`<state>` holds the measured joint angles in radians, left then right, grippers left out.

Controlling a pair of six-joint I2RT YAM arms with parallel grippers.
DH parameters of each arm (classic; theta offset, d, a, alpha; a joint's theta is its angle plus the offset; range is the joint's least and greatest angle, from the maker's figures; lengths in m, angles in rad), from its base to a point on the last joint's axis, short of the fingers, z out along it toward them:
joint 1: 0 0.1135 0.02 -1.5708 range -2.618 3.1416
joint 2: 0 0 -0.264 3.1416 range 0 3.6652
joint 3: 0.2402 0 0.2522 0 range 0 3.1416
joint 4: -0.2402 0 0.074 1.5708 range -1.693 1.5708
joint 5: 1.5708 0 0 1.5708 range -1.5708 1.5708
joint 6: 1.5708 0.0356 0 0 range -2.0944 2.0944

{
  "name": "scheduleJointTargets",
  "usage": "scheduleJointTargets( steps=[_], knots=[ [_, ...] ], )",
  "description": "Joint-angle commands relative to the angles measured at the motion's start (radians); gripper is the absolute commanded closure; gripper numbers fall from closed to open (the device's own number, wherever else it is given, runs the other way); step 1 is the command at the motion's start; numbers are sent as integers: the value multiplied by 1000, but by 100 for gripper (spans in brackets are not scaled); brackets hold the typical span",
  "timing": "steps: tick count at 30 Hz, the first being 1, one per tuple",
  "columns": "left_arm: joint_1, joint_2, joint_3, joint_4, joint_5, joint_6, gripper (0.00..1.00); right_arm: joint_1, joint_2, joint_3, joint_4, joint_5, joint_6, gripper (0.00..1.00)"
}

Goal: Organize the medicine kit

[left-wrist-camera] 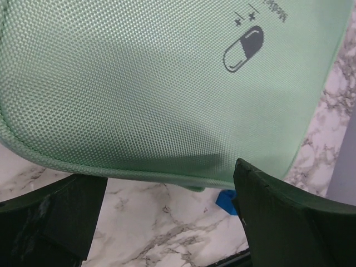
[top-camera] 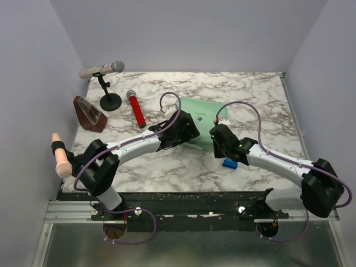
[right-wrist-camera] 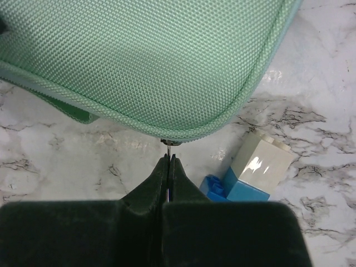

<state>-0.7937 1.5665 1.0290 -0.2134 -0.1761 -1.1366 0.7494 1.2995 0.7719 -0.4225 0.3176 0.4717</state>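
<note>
The mint-green medicine kit point(top-camera: 201, 113) lies closed on the marble table, its lid with a dark pill logo point(left-wrist-camera: 243, 50) facing up. My left gripper point(top-camera: 186, 131) hangs over the kit's near left edge; in the left wrist view it point(left-wrist-camera: 167, 178) stands open, with the kit's rim point(left-wrist-camera: 139, 172) just beyond its fingers and nothing between them. My right gripper point(top-camera: 218, 139) sits at the kit's near right corner. In the right wrist view it point(right-wrist-camera: 168, 159) is shut on the small metal zipper pull point(right-wrist-camera: 168, 146) that sticks out from the kit's seam point(right-wrist-camera: 183, 133).
A blue and white block point(right-wrist-camera: 253, 167) lies right of my right gripper, near the front edge point(top-camera: 230, 164). A microphone on a black stand point(top-camera: 103, 70), a red microphone point(top-camera: 136, 109) and a brown wedge-shaped object point(top-camera: 90, 113) stand at the back left. A pinkish handle point(top-camera: 60, 157) juts in at the left edge.
</note>
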Motion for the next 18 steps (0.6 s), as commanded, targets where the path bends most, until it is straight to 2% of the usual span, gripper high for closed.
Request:
scheduleJointTargets(
  steps=[1, 5, 9, 14, 17, 18],
  knots=[
    [-6, 76, 46, -15, 1, 29, 3, 54, 35, 43, -81, 43, -12, 99],
    [14, 47, -15, 28, -13, 57, 14, 91, 63, 69, -82, 57, -13, 99],
    [86, 40, -50, 40, 10, 104, 28, 139, 115, 113, -82, 64, -13, 99],
    [207, 15, -115, 83, 32, 147, 51, 203, 179, 181, -90, 63, -22, 99],
    [283, 15, -164, 146, 102, 150, 66, 212, 204, 207, -98, 60, -25, 99],
    [293, 23, -161, 143, 107, 165, 75, 214, 207, 208, -102, 66, -25, 99]
  ],
)
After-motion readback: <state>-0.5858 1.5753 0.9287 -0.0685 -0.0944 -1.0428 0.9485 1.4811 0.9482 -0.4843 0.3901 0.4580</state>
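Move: Open and straddling, the left fingers hover over the case's near rim, its edge about 1 cm ahead and 2 cm below; the case's middle lies some 6 cm ahead, 3 cm right and 3 cm below. The right hand already holds the zipper pull between its fingers; from there the rim spot under the left hand is roughly 7 cm ahead and 8 cm left, and the toy bricks stand about 5 cm right, level fore and aft, 4 cm lower. The left fingers dip about 2 cm over the case's near rim and close to under half open with the rim between them, sweeping left and forward some 8 cm as they do. The right hand, still pinching the zipper pull, draws it about 6 cm left and slightly back, speeding up towards the end and turning some 10 degrees counter-clockwise. ##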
